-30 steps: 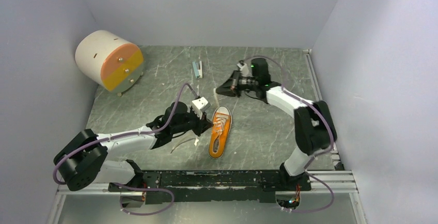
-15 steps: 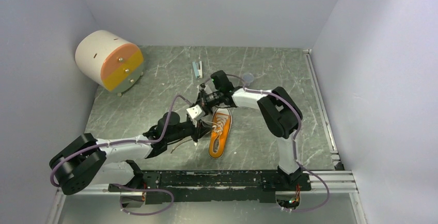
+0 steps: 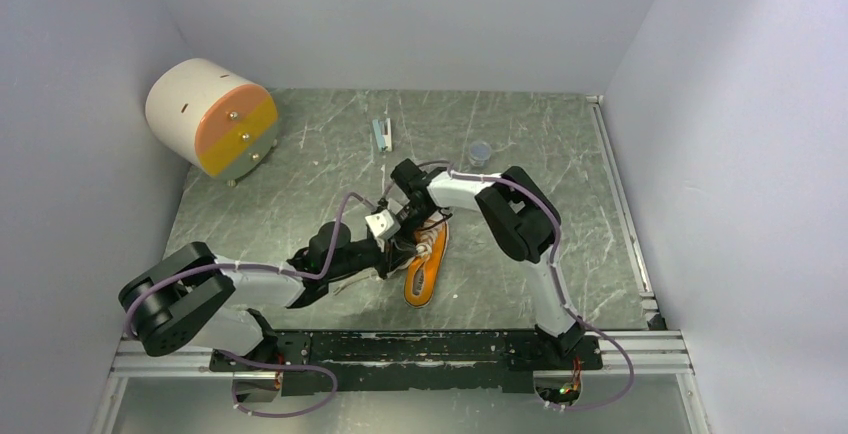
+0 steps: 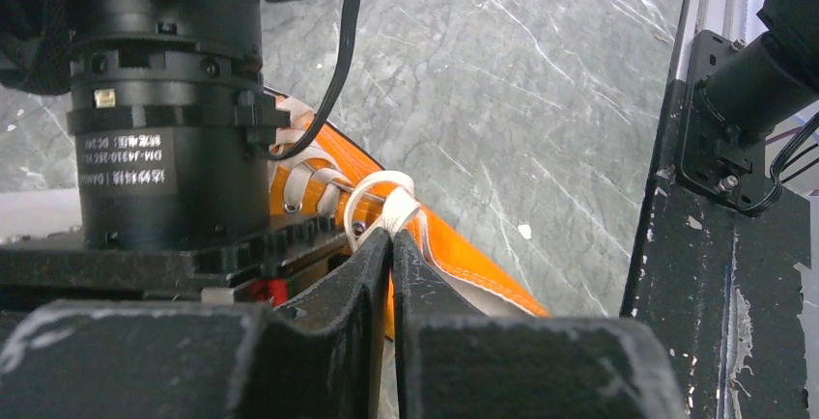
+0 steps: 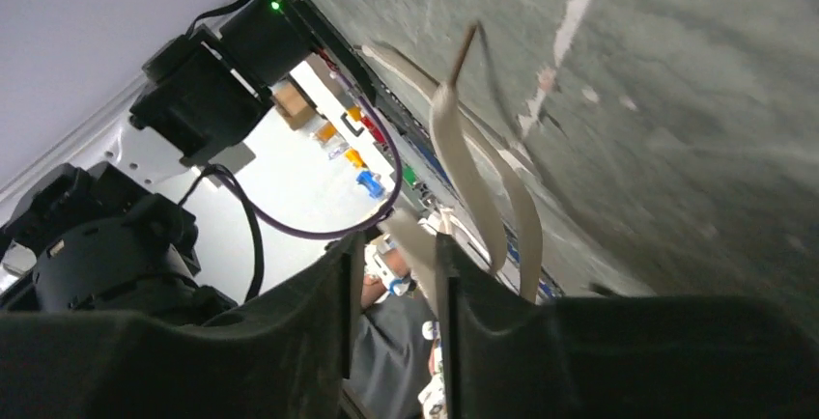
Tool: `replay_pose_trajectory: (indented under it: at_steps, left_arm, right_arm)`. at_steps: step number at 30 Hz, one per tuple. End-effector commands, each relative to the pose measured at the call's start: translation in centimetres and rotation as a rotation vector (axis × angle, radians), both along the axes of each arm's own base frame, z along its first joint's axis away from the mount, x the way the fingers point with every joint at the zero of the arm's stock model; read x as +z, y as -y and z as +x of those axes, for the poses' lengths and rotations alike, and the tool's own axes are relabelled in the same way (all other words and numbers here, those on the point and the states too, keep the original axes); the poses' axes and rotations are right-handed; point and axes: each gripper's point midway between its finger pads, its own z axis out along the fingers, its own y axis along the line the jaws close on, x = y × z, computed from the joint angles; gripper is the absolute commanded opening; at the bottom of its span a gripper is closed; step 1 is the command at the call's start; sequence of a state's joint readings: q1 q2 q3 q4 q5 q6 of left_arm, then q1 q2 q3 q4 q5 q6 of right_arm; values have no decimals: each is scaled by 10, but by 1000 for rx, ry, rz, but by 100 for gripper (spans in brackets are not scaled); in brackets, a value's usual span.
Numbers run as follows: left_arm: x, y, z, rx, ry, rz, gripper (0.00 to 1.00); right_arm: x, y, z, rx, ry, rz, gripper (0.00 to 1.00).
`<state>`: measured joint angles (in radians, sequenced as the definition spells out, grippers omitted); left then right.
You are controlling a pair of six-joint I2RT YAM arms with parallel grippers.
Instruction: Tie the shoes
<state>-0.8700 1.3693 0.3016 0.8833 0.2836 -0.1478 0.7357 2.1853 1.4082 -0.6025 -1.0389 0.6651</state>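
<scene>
The orange shoe [image 3: 421,280] with white laces lies in the middle of the mat, toe toward the back. My left gripper [image 3: 394,254] is at its left side, shut on a loop of white lace [image 4: 384,209] just above the orange side wall [image 4: 470,266]. My right gripper [image 3: 407,221] hangs over the shoe's laced top, close beside the left one and a little lower. In the right wrist view its jaws stand apart [image 5: 398,245]. A flat lace strand [image 5: 413,245] lies against the inside of one finger, and more lace [image 5: 458,153] trails past.
A white and orange cylinder [image 3: 212,117] lies at the back left. A small blue and white clip [image 3: 382,132] and a small grey cap [image 3: 480,151] rest on the back of the mat. A black rail [image 3: 440,346] runs along the near edge, and grey walls close in three sides.
My right arm swung in from the back right to just over the shoe, and its jaws came apart. My left gripper drew slightly nearer and leftward, still shut on the lace.
</scene>
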Motion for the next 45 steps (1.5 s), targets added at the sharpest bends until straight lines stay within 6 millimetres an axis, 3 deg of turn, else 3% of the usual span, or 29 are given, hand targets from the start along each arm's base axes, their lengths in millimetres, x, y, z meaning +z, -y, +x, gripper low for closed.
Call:
replay_pose_trajectory:
  at_steps: [1,7,11,14,17,21,23,27,29,35,40,45]
  left_arm:
    - [17,6,-2,-24,40,-72,11]
    - [13,6,-4,-29,6,-57,11]
    - [12,7,-5,-32,-20,-53,11]
    - [8,5,-1,-2,-44,-31,11]
    - [2,5,5,16,-102,-9,11]
    - [-6,9,11,3,-200,-1,11]
    - [-7,9,12,-15,-243,-11,11]
    - [-10,0,20,-1,-307,-5,11]
    - [-10,-3,22,-1,-341,-5,11]
    - [-27,-1,21,-44,-490,37,11]
    - [-39,1,14,-86,-603,39,11]
    - [-41,-1,18,-59,-611,32,10]
  right_arm:
    - [20,8,17,-32,60,-3,42]
    - [31,25,41,-13,167,-60,55]
    - [51,34,56,-39,217,-25,60]
    - [70,59,88,-121,326,-35,61]
    - [88,97,125,-227,606,-121,62]
    - [89,131,117,-333,803,-178,63]
    - [93,137,104,-364,864,-176,63]
    - [119,116,62,-374,1053,-66,64]
    - [122,101,38,-390,1102,-3,64]
    - [100,51,-18,-300,1179,37,63]
    - [69,20,-30,-90,1373,-80,63]
    - [23,13,-25,-80,1345,-294,62]
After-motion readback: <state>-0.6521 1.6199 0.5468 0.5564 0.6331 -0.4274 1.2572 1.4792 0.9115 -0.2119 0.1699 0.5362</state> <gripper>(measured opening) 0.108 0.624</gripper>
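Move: The lace tail trailing under the left gripper has its middle about 4 cm back, 3 cm left and 4 cm below the right hand. From the right hand, the left fingertips are some 8 cm right, 2 cm ahead and 4 cm above, while the shoe's middle is roughly 12 cm right, level fore-and-aft and 2 cm lower. From the left hand, the tail lies some 11 cm left, 6 cm back and 8 cm below. Forward, right and up by about 11-13 cm each, the right hand backs out from under the left gripper, its already parted fingers opening wider. It then sweeps back around the left fingertips over the shoe, turning left and sinking towards the lace tail, with fingers swung some 70 degrees to point left and down. The left hand keeps its lace pinched, easing forward and down by the knot, tipping about 30 degrees. ##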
